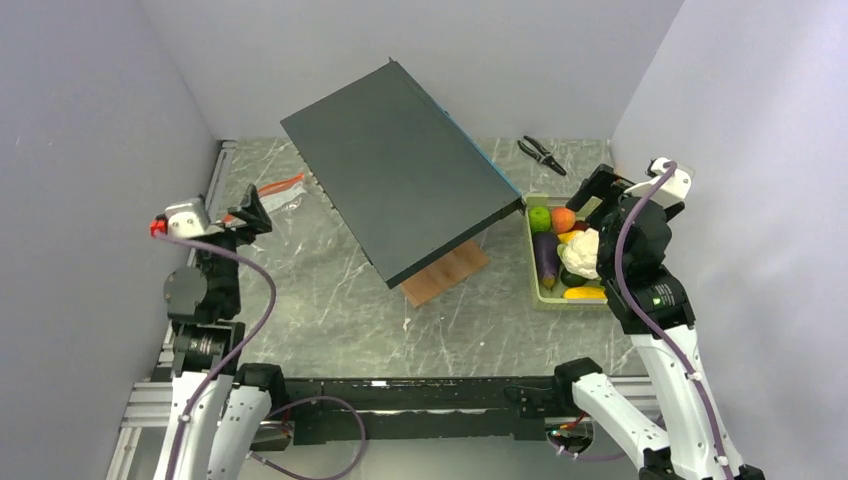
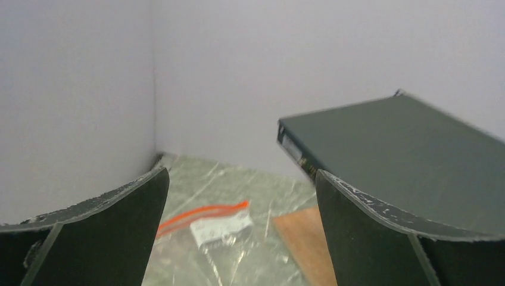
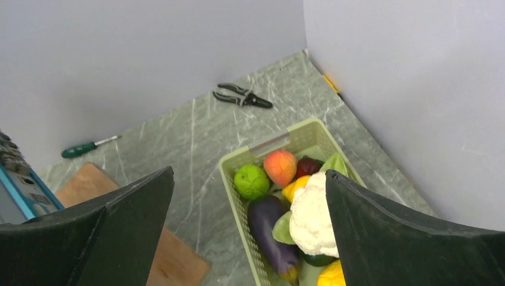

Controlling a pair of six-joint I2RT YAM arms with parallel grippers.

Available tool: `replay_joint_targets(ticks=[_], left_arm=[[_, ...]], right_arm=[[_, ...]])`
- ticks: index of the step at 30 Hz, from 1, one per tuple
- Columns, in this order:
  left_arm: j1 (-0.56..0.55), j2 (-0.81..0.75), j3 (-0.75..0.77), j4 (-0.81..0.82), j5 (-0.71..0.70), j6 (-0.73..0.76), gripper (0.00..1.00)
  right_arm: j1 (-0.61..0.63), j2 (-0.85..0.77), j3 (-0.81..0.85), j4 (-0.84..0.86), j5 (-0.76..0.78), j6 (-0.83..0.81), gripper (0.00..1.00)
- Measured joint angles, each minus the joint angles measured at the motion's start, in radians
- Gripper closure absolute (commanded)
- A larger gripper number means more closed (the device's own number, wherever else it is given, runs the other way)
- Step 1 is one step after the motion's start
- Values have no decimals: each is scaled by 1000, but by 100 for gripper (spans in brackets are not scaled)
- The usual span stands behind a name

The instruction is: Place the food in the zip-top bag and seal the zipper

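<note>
The zip-top bag (image 1: 275,192) lies flat and clear at the table's back left, its orange-red zipper (image 1: 283,184) along the far edge. My left gripper (image 1: 245,215) hovers open just short of it. In the left wrist view the bag (image 2: 208,232) and zipper (image 2: 202,213) lie ahead between my open left gripper (image 2: 241,173). The food fills a pale green tray (image 1: 531,270): lime (image 3: 251,181), orange (image 3: 280,167), eggplant (image 3: 271,229), cauliflower (image 3: 312,214), red piece (image 3: 308,165), yellow piece (image 3: 330,275). My right gripper (image 1: 610,190) (image 3: 250,173) hangs open above the tray, holding nothing.
A large dark green panel (image 1: 400,190) leans tilted over a wooden block (image 1: 445,272) mid-table, between bag and tray. Black pliers (image 1: 542,153) lie at the back right. A green-handled screwdriver (image 3: 89,146) lies near the back wall. Grey walls close in on three sides.
</note>
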Motion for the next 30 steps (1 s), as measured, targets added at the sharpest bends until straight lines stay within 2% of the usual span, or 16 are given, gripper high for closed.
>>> replay_joint_targets(ticks=[6, 8, 10, 16, 21, 25, 30], left_arm=[[-70, 159, 77, -221, -226, -43, 1], [-44, 229, 136, -316, -250, -75, 2], [32, 299, 196, -395, -234, -113, 2], [297, 435, 209, -489, -100, -211, 2], [488, 634, 193, -507, 99, -305, 1], [573, 832, 199, -522, 227, -364, 1], [617, 1022, 199, -472, 467, -414, 1]], right_arm=[[0, 26, -18, -51, -49, 12, 0], [0, 39, -16, -56, -103, 6, 0], [0, 53, -8, -74, -166, 5, 0], [0, 61, 48, -112, -357, 5, 0], [0, 19, 74, -113, -468, 6, 0], [0, -6, 100, -113, -512, 5, 0], [0, -32, 116, -113, -537, 4, 0]])
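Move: The zip-top bag lies flat ahead of my left hand, its middle about 15 cm forward, 7 cm left and some 38 cm below; its orange zipper edge is about 9 cm farther out and 2 cm farther left. The cutting board's middle is about 15 cm forward and 29 cm right. From my right hand the bag is some 68 cm left and 13 cm forward; the food basket sits 8 cm forward, 6 cm right and 33 cm down. I plunge my left hand about 32 cm down towards the near-left part of the bag, swinging left and a bit forward, then easing back right at the end; the wrist pitches and rolls some 80 degrees until the open fingers slant steeply down. Meanwhile my empty right hand slides about 9 cm left from above the basket, dipping, then rising, and turns some 30 degrees counter-clockwise, fingers open. ##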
